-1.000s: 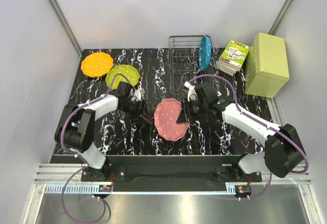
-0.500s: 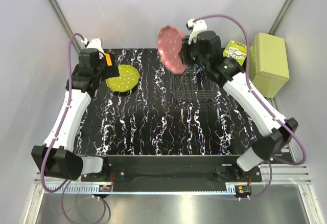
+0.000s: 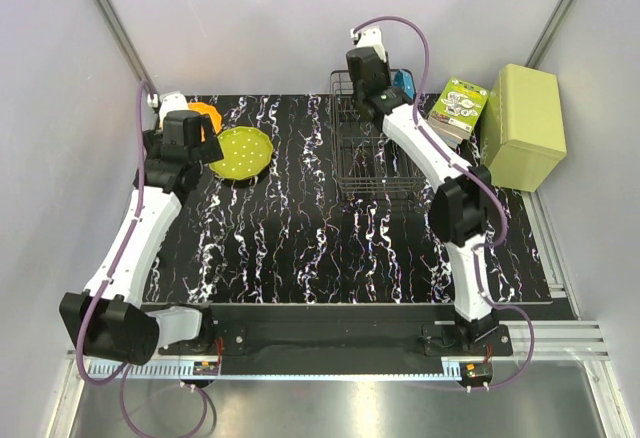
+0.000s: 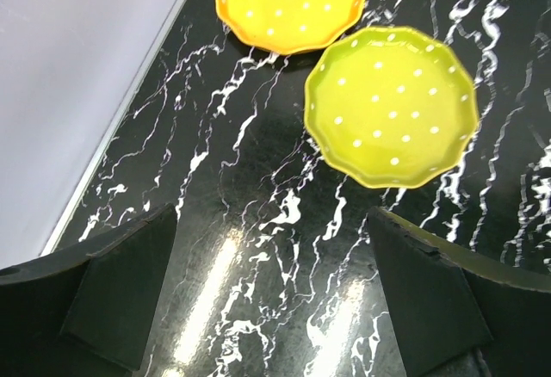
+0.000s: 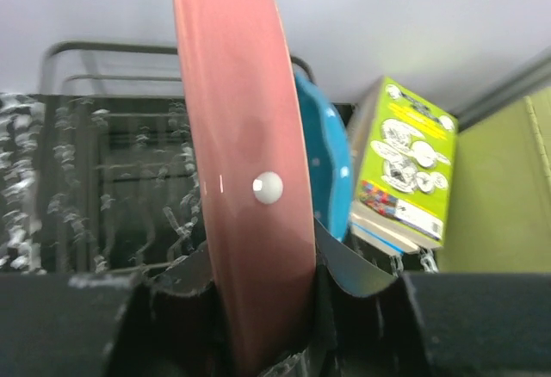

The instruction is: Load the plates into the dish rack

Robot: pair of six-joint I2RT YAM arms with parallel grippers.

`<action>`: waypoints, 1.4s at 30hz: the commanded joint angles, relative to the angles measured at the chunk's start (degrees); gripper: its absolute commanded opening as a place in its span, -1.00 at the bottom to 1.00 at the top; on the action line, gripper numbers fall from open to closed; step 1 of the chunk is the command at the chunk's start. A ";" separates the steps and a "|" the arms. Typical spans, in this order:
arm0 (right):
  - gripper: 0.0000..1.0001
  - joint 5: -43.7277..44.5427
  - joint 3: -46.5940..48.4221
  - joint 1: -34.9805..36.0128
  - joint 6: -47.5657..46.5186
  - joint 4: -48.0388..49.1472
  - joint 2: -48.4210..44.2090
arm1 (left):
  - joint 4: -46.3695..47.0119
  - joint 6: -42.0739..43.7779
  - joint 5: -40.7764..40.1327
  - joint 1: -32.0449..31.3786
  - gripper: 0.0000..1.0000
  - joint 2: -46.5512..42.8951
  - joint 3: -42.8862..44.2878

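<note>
My right gripper (image 5: 263, 278) is shut on the pink plate (image 5: 245, 162), held upright and edge-on above the black wire dish rack (image 5: 103, 166). The blue plate (image 5: 327, 157) stands on edge just behind it in the rack. In the top view the right gripper (image 3: 368, 80) hangs over the back of the dish rack (image 3: 375, 158), the blue plate (image 3: 404, 83) peeks out beside it, and the pink plate is hidden under the wrist. My left gripper (image 4: 275, 308) is open over bare table, with the yellow-green plate (image 4: 392, 106) and the orange plate (image 4: 293, 3) lying flat just beyond its tips.
A light green box (image 3: 522, 126) and a printed carton (image 3: 457, 110) stand to the right of the rack. The grey side wall (image 4: 77, 67) runs close along the left of the left gripper. The two flat plates sit in the back left corner.
The right arm carried the pink plate from the table's middle up and back over the rack. The left gripper opened and swung from the middle to the back left, near the two flat plates.
</note>
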 commanded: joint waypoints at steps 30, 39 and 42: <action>-1.00 5.02 21.86 -4.18 4.33 -9.65 12.35 | 4.16 -2.95 4.89 0.10 0.98 -0.58 -4.54; -1.00 4.41 21.69 -4.80 4.41 -10.53 14.37 | 4.08 -3.13 7.17 0.36 0.98 1.18 -3.93; -1.00 4.23 21.60 -5.32 4.41 -10.97 15.16 | 4.07 -2.96 7.70 0.36 0.98 1.61 -3.84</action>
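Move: About 5 cm ahead of the right hand, 4 cm to its right and 16 cm below lies the free space in the dish rack for the pink plate it holds; the blue plate stands 4 cm farther right, and the books lie 3 cm ahead, 24 cm right, 23 cm below. The left hand, open and empty, has the green plate roughly 14 cm ahead, 7 cm right and 23 cm below; the orange plate lies some 22 cm ahead and 8 cm left of that hand, also 23 cm below. Swinging right about 4 cm and 2 cm forward, the right hand brings the pink plate over beside the blue one, turning clockwise some 10 degrees; then it lowers the still-pinched plate about 8 cm towards the rack, tipping fingers down, and slows almost to a stop. The left hand, wide open, sinks about 4 cm and edges right, towards the green plate. ##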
